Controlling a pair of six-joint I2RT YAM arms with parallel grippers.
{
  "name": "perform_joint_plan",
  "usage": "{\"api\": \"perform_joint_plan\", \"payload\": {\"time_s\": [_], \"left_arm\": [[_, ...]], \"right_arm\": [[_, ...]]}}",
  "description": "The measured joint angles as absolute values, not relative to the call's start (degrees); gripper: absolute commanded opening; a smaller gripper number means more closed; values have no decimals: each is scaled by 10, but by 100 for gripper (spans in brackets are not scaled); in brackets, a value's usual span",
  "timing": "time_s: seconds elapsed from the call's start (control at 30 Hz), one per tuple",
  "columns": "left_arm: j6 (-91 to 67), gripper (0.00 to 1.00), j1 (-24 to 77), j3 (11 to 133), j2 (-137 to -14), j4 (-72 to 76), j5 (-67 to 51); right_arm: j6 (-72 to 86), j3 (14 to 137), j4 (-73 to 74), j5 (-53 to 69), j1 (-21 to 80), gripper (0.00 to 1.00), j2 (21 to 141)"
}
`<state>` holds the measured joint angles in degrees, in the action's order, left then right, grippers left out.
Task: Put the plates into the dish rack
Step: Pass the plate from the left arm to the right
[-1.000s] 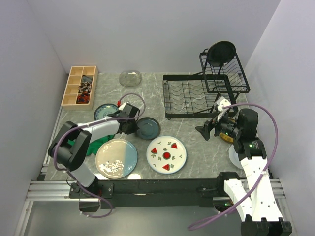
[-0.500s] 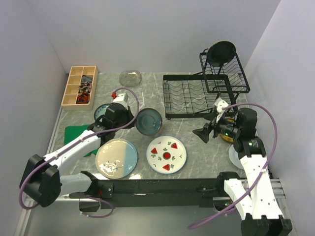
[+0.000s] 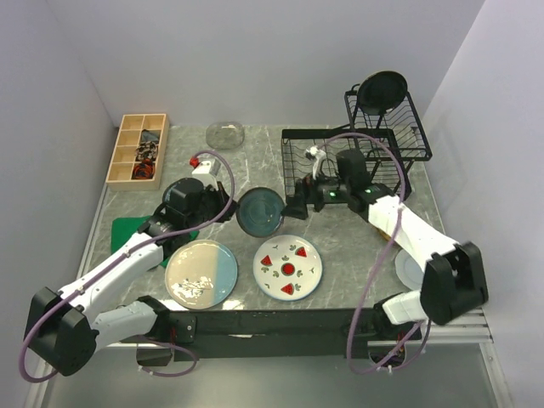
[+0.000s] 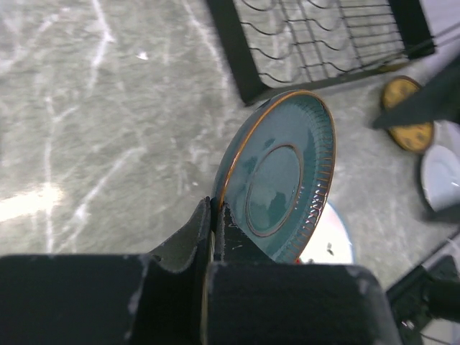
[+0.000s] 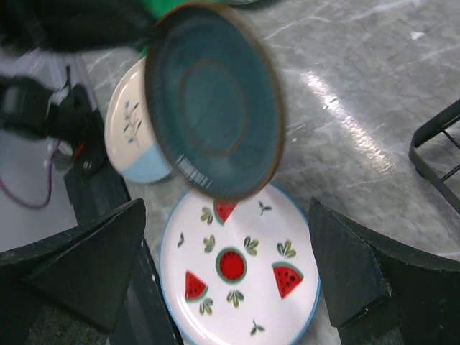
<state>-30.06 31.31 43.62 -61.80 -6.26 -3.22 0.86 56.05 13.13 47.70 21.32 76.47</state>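
Note:
My left gripper [image 3: 229, 206] is shut on the rim of a slate-blue plate [image 3: 260, 211], held tilted above the table; in the left wrist view its jaws [image 4: 215, 210] pinch the plate's [image 4: 279, 183] orange-edged rim. My right gripper [image 3: 299, 202] stands open beside that plate, in front of the dish rack [image 3: 336, 170]. From the right wrist, the blue plate [image 5: 212, 100] hangs ahead of the wide-open gripper [image 5: 223, 267], above the watermelon plate [image 5: 241, 277]. A black plate [image 3: 381, 89] stands in the rack's upper basket.
A watermelon plate [image 3: 287, 267] and a cream-and-blue plate [image 3: 201, 273] lie near the front edge. A clear glass plate [image 3: 225, 134] and a wooden compartment box [image 3: 138, 150] sit at the back left. A green cloth [image 3: 127, 231] lies left. A yellow plate [image 4: 408, 123] and a white plate [image 4: 440, 176] lie to the right.
My left gripper lifted the slate-blue plate off the table and tilted it up. The right arm swung from the right side across to the rack's front, close to that plate.

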Motion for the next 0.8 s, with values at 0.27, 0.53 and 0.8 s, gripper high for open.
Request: {"api": "perform_joint_plan", "payload": {"time_s": [0.27,0.53,0.8], "left_arm": [[-317,1,313,436,-617,-48,-81],[-326,1,313,436,-618,-27,-103],[-324,44,294,436,-616,-31,-116]], "right_arm": [[110,619,81,412,230,86,864],[160,647,64,478,231,26,916],[118,666,100,544,228,0,919]]}}
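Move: The left hand already holds the blue plate by its left rim, with the plate's middle some 6 cm to its right; the open right gripper waits about 15 cm to its right. From the right hand, the blue plate's middle is about 9 cm left and 1 cm back, nearly level in height. Roughly 17 cm below, the watermelon plate lies some 10 cm back and 2 cm left; the rack's lower tier centres 17 cm ahead, 13 cm right. Forward about 5 cm and leftward, the wide-open right hand swings around the blue plate's free rim, then draws back some 2 cm while closing to pinch its right, far edge, rolling its forward side down about 15 degrees. The left hand keeps its pinch on the left rim and drifts slightly right and up, its grip only starting to ease at the end. ##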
